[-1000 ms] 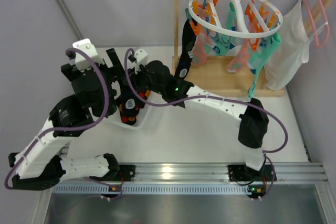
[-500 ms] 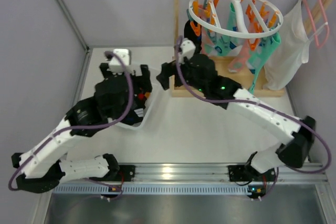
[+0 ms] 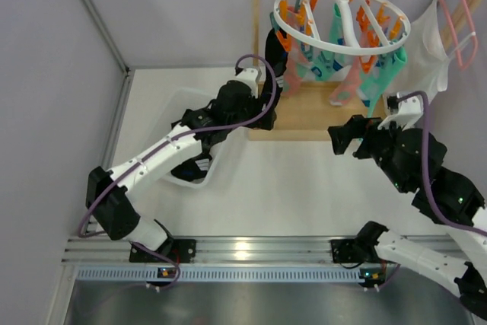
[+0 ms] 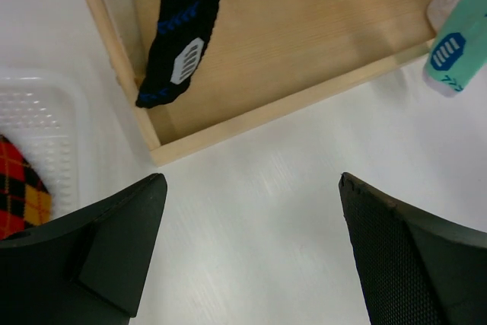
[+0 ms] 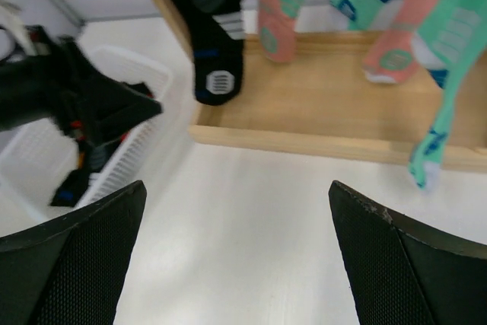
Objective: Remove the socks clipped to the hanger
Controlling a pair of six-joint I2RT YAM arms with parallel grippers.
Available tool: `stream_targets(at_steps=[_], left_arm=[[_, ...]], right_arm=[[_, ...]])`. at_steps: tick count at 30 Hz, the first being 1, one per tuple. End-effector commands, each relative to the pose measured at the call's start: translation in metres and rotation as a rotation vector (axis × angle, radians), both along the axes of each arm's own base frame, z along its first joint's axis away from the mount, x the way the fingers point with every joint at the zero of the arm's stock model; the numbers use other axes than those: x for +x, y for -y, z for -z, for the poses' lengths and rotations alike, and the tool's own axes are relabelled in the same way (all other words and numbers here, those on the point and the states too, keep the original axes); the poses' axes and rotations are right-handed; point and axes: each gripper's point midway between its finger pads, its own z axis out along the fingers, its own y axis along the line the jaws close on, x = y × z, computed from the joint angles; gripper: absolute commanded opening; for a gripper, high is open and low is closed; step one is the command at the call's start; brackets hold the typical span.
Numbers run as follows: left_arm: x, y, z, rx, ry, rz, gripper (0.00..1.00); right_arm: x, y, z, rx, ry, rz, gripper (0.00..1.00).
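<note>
The round white hanger hangs from a wooden rail, with orange and teal clips. Several socks hang clipped to it: a black one with blue marks, pink ones and teal ones. My left gripper is open and empty, low beside the black sock's toe. In the left wrist view the gripper is above the white table, with the black sock ahead. My right gripper is open and empty in front of the rack. In the right wrist view it faces the black sock and a pink sock.
The wooden rack base lies under the socks. A white basket at the left holds red-orange-black argyle socks. A white garment and a pink wire hanger hang at the right. A grey wall stands at the left.
My left arm has left the basket and reached right toward the black sock. My right arm has swung back from the basket side to the right front of the rack.
</note>
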Motion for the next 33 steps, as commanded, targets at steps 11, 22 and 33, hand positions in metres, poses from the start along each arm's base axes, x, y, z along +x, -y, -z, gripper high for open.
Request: stream_targets(at_steps=[11, 22, 33], left_arm=[[-0.053, 0.006, -0.065, -0.204, 0.037, 0.083, 0.99], [-0.091, -0.035, -0.058, -0.137, 0.021, 0.099, 0.98], [-0.099, -0.044, -0.082, -0.145, 0.041, 0.107, 0.99]], right_arm=[[0.096, 0.102, 0.144, -0.007, -0.294, 0.412, 0.99], [0.169, 0.133, 0.157, -0.106, -0.137, 0.430, 0.88], [0.197, 0.149, 0.176, -0.185, -0.111, 0.475, 0.39]])
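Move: The lower half of the turquoise sock hangs about 18 cm ahead of the open right gripper, 14 cm to its right and some 15 cm lower. The pink sock is roughly 8 cm to the left of it and 5 cm farther out; the white cloth is about 12 cm to its right and 3 cm farther out. From the empty left gripper the turquoise sock lies about 6 cm ahead, 33 cm to the right and slightly lower. Drop the open right gripper about 19 cm while carrying it right and forward, swinging the wrist clockwise some 25 degrees. Then slide it level, another 10 cm forward, to bring the turquoise sock between the fingers, closing them past halfway. Meanwhile draw the empty left gripper back about 10 cm from the black sock, rising, first slightly right and then left. ##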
